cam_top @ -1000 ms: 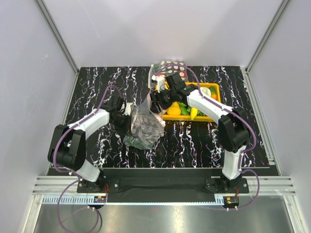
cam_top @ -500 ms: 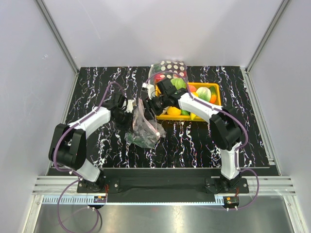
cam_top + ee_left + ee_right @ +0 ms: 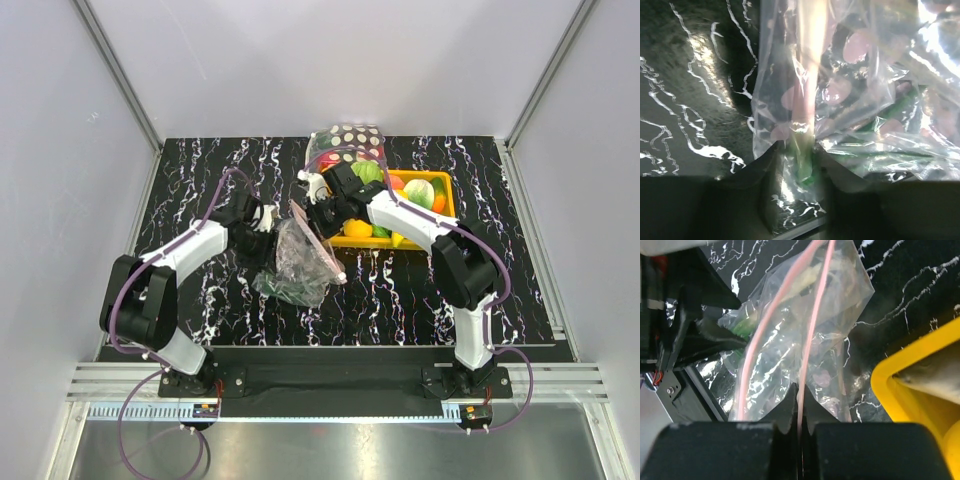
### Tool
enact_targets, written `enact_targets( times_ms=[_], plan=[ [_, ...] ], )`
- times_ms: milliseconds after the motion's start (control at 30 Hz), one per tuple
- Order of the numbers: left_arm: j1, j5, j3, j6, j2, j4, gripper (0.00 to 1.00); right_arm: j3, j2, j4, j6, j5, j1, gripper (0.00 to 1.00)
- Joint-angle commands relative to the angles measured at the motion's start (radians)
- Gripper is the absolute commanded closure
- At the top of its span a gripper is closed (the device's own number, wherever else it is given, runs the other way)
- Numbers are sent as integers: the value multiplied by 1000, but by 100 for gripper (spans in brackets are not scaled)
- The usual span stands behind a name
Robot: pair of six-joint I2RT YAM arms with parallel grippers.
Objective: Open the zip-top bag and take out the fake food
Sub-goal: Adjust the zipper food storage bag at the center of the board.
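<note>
The zip-top bag (image 3: 300, 258) is held up between the two arms in the middle of the table, crinkled, with green fake food (image 3: 284, 290) low inside it. My right gripper (image 3: 316, 214) is shut on one pink zip strip (image 3: 807, 335) at the bag's mouth (image 3: 790, 330); the other strip curves away to the left. My left gripper (image 3: 798, 147) is at the bag's left edge. Its jaws stand apart, with a fold of the bag (image 3: 855, 100) and something green (image 3: 805, 167) loosely between them. More fake food (image 3: 358, 228) fills the yellow tray (image 3: 445, 185).
The yellow tray (image 3: 900, 370) stands just to the right of my right gripper's fingers. A polka-dot bag (image 3: 350, 138) lies at the back behind the tray. The black marbled tabletop (image 3: 200, 170) extends on both sides, with white walls round it.
My right gripper has shut on a pink strip. My left jaws have widened. The bag has spread out between the arms.
</note>
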Motion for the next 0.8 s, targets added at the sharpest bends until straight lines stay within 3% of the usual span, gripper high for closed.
enact_targets(
  times_ms=[0,100,167,267,300,433,600,767],
  plan=[
    [-2,-58,41,-57,-78,13,40,56,-74,-26,51,46,4,100],
    [-2,-170,157,-146,-160,-62,25,103,-84,-75,86,125,4,100],
    [-2,-218,219,-236,-214,-117,21,140,-86,-107,104,178,6,100],
    [-3,-169,301,-321,-262,-122,15,186,-81,-144,112,234,14,100],
    [0,-149,337,-338,-265,-126,8,197,-78,-155,117,250,23,100],
    [6,61,379,-405,-215,-79,7,237,-74,-164,160,277,35,100],
    [32,178,342,-490,-191,-10,6,264,-87,-147,203,268,49,100],
    [32,192,305,-554,-181,74,4,243,-113,-126,216,248,72,100]
  ],
)
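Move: The bag's pink zip strip is already pinched near its middle between my right fingertips. From my left hand, which is still at the lower left of the bag, that strip lies roughly 11 cm to the right, 4 cm ahead and 6 cm higher. The bag's slack body is about 6 cm to the right of my left hand, level with it. The yellow box's middle sits some 17 cm right of my right hand, 5 cm ahead and 8 cm below. I open my left fingers wide, let go of the bag's lower side and swing that hand up some 20 cm, also forward and then right, dipping a little at the end over the zip strip, fingers tipping rightward and turning counter-clockwise. My right hand keeps its pinch on the zip and lifts about 7 cm, slightly forward, turning clockwise. ##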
